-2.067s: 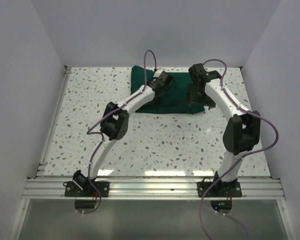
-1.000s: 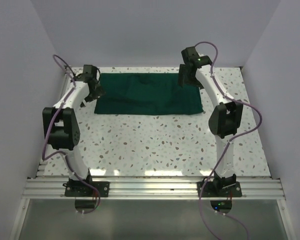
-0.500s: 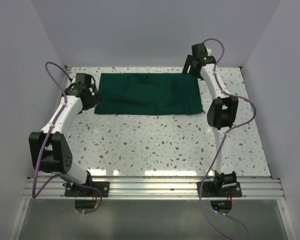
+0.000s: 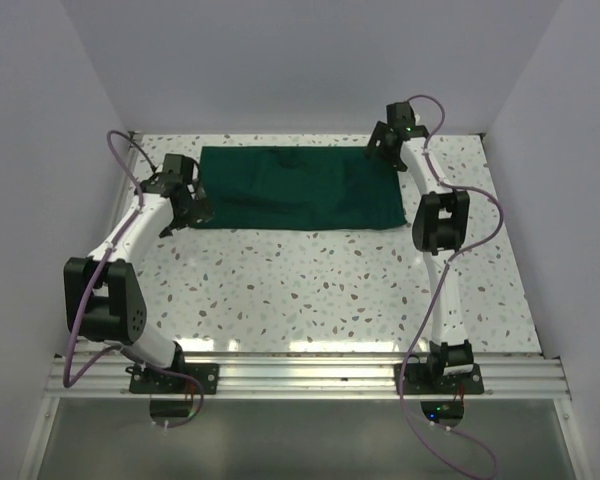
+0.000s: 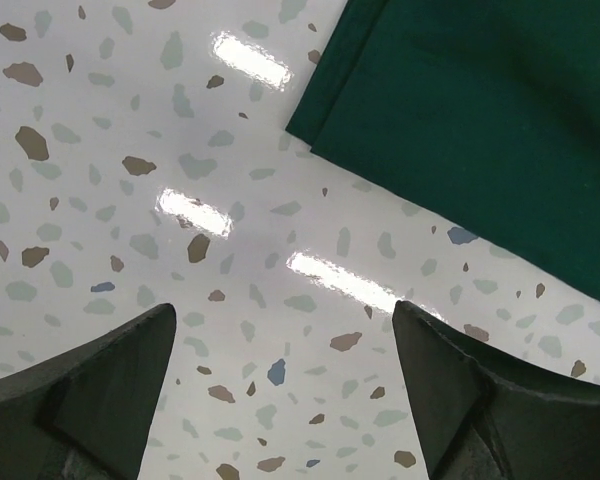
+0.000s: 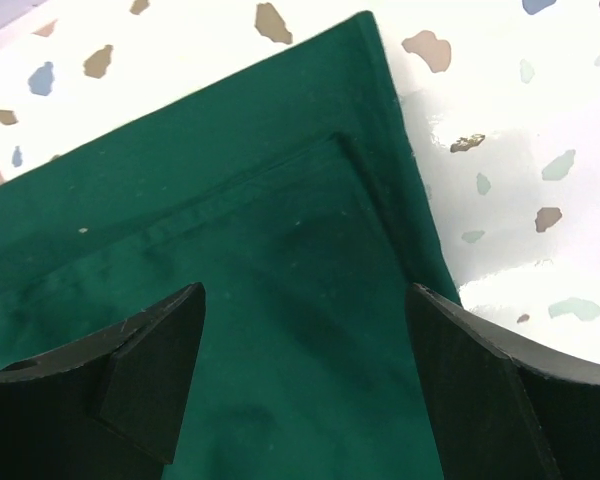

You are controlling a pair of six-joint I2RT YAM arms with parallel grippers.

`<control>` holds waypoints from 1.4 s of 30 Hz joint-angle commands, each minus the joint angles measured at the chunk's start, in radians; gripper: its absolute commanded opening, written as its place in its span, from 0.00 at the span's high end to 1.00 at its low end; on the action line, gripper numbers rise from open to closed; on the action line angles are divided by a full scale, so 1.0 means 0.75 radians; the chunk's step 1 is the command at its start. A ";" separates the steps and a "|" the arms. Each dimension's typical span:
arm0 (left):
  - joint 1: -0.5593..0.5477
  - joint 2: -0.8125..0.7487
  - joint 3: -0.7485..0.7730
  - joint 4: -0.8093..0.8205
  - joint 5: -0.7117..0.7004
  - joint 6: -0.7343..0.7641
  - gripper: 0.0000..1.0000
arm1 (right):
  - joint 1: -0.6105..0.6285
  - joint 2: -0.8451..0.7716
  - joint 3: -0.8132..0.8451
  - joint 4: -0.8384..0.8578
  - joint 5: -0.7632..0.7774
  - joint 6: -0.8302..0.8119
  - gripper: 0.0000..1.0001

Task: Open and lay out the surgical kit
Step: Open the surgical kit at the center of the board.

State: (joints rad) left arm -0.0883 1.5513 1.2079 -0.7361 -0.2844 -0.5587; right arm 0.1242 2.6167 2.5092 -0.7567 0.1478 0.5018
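Observation:
The surgical kit shows as a dark green cloth [image 4: 298,188] lying flat and wide along the back of the speckled table. My left gripper [image 4: 190,207] hovers at the cloth's front left corner. In the left wrist view the left gripper [image 5: 282,312] is open over bare table, with the cloth corner [image 5: 460,120] just beyond the fingertips. My right gripper [image 4: 384,146] is at the cloth's back right corner. In the right wrist view the right gripper [image 6: 305,292] is open above the cloth [image 6: 250,260], which shows a folded hem and holds nothing between the fingers.
White walls close in the table [image 4: 310,285] on the left, back and right. A metal rail [image 4: 108,245] runs along the left edge and an aluminium frame [image 4: 300,378] along the near edge, where both arm bases are bolted.
The cloth, folded narrow two seconds ago, now lies spread out to the left. The left gripper has risen and moved to the cloth's front left corner; the right gripper has moved back to the far right corner.

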 commanded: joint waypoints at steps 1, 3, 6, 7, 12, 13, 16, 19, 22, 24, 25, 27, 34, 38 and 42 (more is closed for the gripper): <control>-0.023 0.040 0.083 -0.031 -0.036 -0.024 0.07 | -0.026 0.033 0.009 0.048 -0.027 0.026 0.16; -0.038 0.063 0.107 -0.045 -0.056 -0.032 0.07 | -0.041 0.049 0.005 0.050 -0.027 0.030 0.16; -0.062 0.073 0.130 -0.060 -0.077 -0.040 0.07 | -0.061 0.080 0.005 0.056 -0.056 0.049 0.16; -0.070 0.079 0.136 -0.066 -0.081 -0.041 0.07 | -0.065 0.084 0.007 0.058 -0.064 0.049 0.16; -0.093 0.122 0.197 -0.105 -0.122 -0.053 0.07 | -0.069 0.117 0.001 0.060 -0.085 0.049 0.19; -0.103 0.128 0.208 -0.117 -0.128 -0.055 0.07 | -0.069 0.121 -0.014 0.064 -0.095 0.057 0.21; -0.117 0.153 0.240 -0.131 -0.138 -0.065 0.07 | -0.069 0.121 -0.042 0.078 -0.123 0.075 0.30; -0.134 0.173 0.265 -0.143 -0.144 -0.083 0.07 | -0.067 0.127 -0.055 0.082 -0.172 0.096 0.39; -0.154 0.190 0.277 -0.150 -0.153 -0.092 0.07 | -0.065 0.123 -0.065 0.080 -0.183 0.098 0.48; -0.164 0.196 0.277 -0.152 -0.157 -0.100 0.07 | -0.063 0.119 -0.069 0.072 -0.181 0.092 0.54; -0.175 0.198 0.277 -0.154 -0.159 -0.102 0.07 | -0.063 0.111 -0.069 0.066 -0.181 0.084 0.55; -0.183 0.198 0.273 -0.156 -0.163 -0.106 0.07 | -0.063 0.101 -0.073 0.060 -0.177 0.069 0.65; -0.195 0.188 0.253 -0.148 -0.165 -0.116 0.07 | -0.063 0.017 -0.089 0.044 -0.154 0.057 0.71; -0.201 0.181 0.240 -0.139 -0.161 -0.116 0.07 | -0.059 -0.032 -0.089 0.019 -0.134 0.049 0.71; -0.205 0.171 0.230 -0.127 -0.159 -0.110 0.07 | -0.053 -0.108 -0.102 -0.006 -0.109 0.024 0.71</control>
State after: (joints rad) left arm -0.2329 1.6932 1.3769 -0.8391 -0.3820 -0.6277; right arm 0.0681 2.6381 2.4466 -0.6994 0.0616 0.5438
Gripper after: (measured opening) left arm 0.933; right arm 0.288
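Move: The spot the right hand is after, on the opened kit's right border, lies some 2 cm to its right, about 1 cm ahead and 4 cm below. The kit's far right corner is about 8 cm ahead and 2 cm right, its near right corner some 15 cm back and 3 cm right. From the left hand that border spot is roughly 28 cm ahead and 50 cm right; the kit's near left corner lies about 7 cm ahead, 3 cm left and 9 cm below. The right hand sinks about 3 cm onto the kit's right border while shifting some 2 cm right and slightly forward, then draws its open fingers in until they pinch the green cloth just inside the edge, inching back barely at the end. Meanwhile the left hand, fingers staying wide open and clear of the cloth, drifts about 4 cm right and 2 cm forward near the kit's near left corner, staying at about the same height, then hangs still. ##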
